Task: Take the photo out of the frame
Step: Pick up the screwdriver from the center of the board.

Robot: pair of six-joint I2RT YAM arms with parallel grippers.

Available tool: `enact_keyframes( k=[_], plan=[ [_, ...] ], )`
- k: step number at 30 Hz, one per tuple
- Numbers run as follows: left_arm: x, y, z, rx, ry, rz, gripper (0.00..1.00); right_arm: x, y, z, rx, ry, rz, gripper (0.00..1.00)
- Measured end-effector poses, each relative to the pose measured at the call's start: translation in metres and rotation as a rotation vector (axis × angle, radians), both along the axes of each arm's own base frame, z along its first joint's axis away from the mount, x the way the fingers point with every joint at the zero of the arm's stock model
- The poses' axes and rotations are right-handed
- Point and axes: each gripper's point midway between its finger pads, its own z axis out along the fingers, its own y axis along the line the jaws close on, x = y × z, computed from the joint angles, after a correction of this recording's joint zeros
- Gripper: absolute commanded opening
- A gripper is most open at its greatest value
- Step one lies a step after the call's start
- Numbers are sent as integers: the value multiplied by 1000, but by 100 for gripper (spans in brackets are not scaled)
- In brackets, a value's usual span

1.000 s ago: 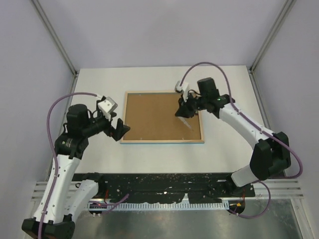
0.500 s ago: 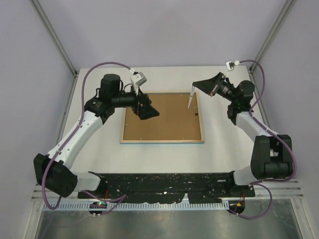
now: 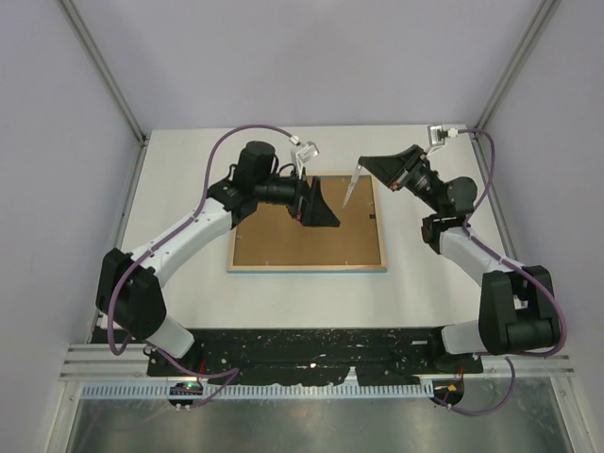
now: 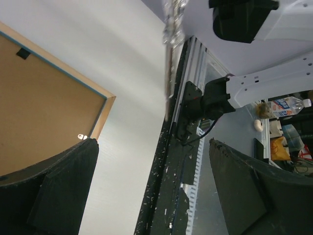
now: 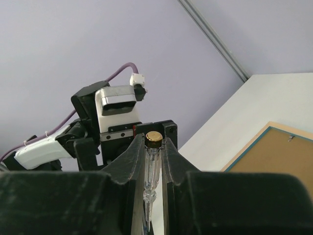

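The frame (image 3: 307, 269) lies back-up on the white table, its light wood and blue rim around a brown backing board (image 3: 302, 241). The photo is hidden beneath that board. My right gripper (image 3: 373, 162) hovers above the frame's far right corner, shut on a clear icicle ornament with a brass cap (image 5: 153, 138); its tip points down and to the left. My left gripper (image 3: 321, 203) is raised over the frame's far middle, open and holding nothing, facing the ornament (image 4: 168, 54). In the left wrist view the frame's corner (image 4: 105, 110) shows beside one finger (image 4: 68, 181).
A small black tab (image 4: 22, 53) sits at the backing board's edge. A black rail (image 3: 311, 344) runs along the table's near side, with a metal shelf below it. Pale walls and corner posts (image 3: 104, 75) enclose the table on three sides.
My left arm swung from the frame's left side across to its far middle, jaws still wide. The right arm lifted the ornament off the board and drew back toward the far right.
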Motion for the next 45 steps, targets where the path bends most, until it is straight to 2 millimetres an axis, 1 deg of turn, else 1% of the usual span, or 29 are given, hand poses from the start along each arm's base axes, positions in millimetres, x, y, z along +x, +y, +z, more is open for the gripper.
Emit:
enact_keyframes(
  k=[4, 7, 12, 15, 17, 19, 21, 27, 30, 31, 32, 33, 34, 35, 36, 37, 38, 40, 42, 43, 44, 45],
  plan=[
    [-8, -10, 17, -39, -17, -35, 95, -4, 9, -5, 1, 7, 11, 8],
    [-12, -16, 23, -56, -29, -56, 92, -6, 13, -6, 3, 8, 18, 8],
    [-19, -22, 20, -54, -12, -80, 84, -6, 14, -6, 7, 8, 17, 8],
    [-20, -24, 15, -47, -1, -85, 78, -6, 14, -6, 7, 8, 16, 8],
    [-19, -25, 11, -42, 8, -86, 72, -7, 15, -7, 7, 11, 17, 8],
    [-20, -27, 8, -36, 17, -90, 64, -8, 16, -8, 7, 13, 21, 8],
    [-19, -28, 6, -33, 23, -90, 55, -9, 18, -9, 7, 13, 26, 8],
    [-19, -28, 5, -32, 23, -91, 23, -12, 22, -12, 5, 20, 38, 8],
    [-19, -28, 5, -31, 20, -90, 3, -12, 22, -12, 3, 18, 40, 8],
    [-19, -28, 5, -29, 19, -89, 0, -12, 22, -12, 3, 18, 39, 8],
    [-19, -27, 4, -25, 16, -90, 0, -12, 22, -12, 2, 17, 39, 9],
    [-18, -27, 2, -20, 14, -85, 0, -12, 23, -13, -1, 13, 38, 12],
    [-17, -26, 1, -13, 8, -83, 0, -13, 23, -13, -8, 8, 39, 22],
    [-17, -25, -1, -3, 0, -81, 0, -13, 23, -15, -18, 6, 40, 26],
    [-16, -24, -3, 12, -8, -77, 0, -13, 24, -17, -30, 7, 45, 35],
    [-15, -22, -5, 27, -16, -76, 0, -13, 25, -20, -49, 9, 51, 39],
    [-14, -20, -8, 50, -32, -72, 0, -15, 26, -21, -79, 5, 68, 44],
    [-11, -14, -13, 94, -82, -69, 0, -15, 27, -22, -145, -8, 99, 48],
    [-11, -6, -15, 139, -148, -71, 0, -16, 27, -22, -210, -22, 133, 53],
    [-12, -1, -15, 157, -171, -73, 0, -16, 27, -21, -247, -34, 154, 60],
    [-13, 4, -15, 181, -204, -78, 0, -17, 26, -20, -276, -45, 171, 64],
    [-16, 10, -14, 202, -235, -89, 0, -19, 26, -20, -313, -59, 201, 74]
  ],
)
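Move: The screwdriver hangs from the right fingers by its handle end, its shaft slanting down and back towards the open left gripper; from the left hand its middle is about 6 cm right, 3 cm ahead and 5 cm up. From the right hand, the left gripper's open fingers are roughly 8 cm back, 8 cm left and 9 cm below. The framed board's middle lies some 10 cm ahead of the left hand, 3 cm to its left and 25 cm below. The screwdriver's shaft gets pinched by the left fingers, which reach about 3 cm to the right and 2 cm back around it, then close, while the right hand feeds it some 2.5 cm leftward and slightly back and down. Then the right fingers open to over half and let go of the handle, tipping down about 20 degrees, as the left draws back leftward some 4 cm and sinks slightly, rolling with its hold kept. ##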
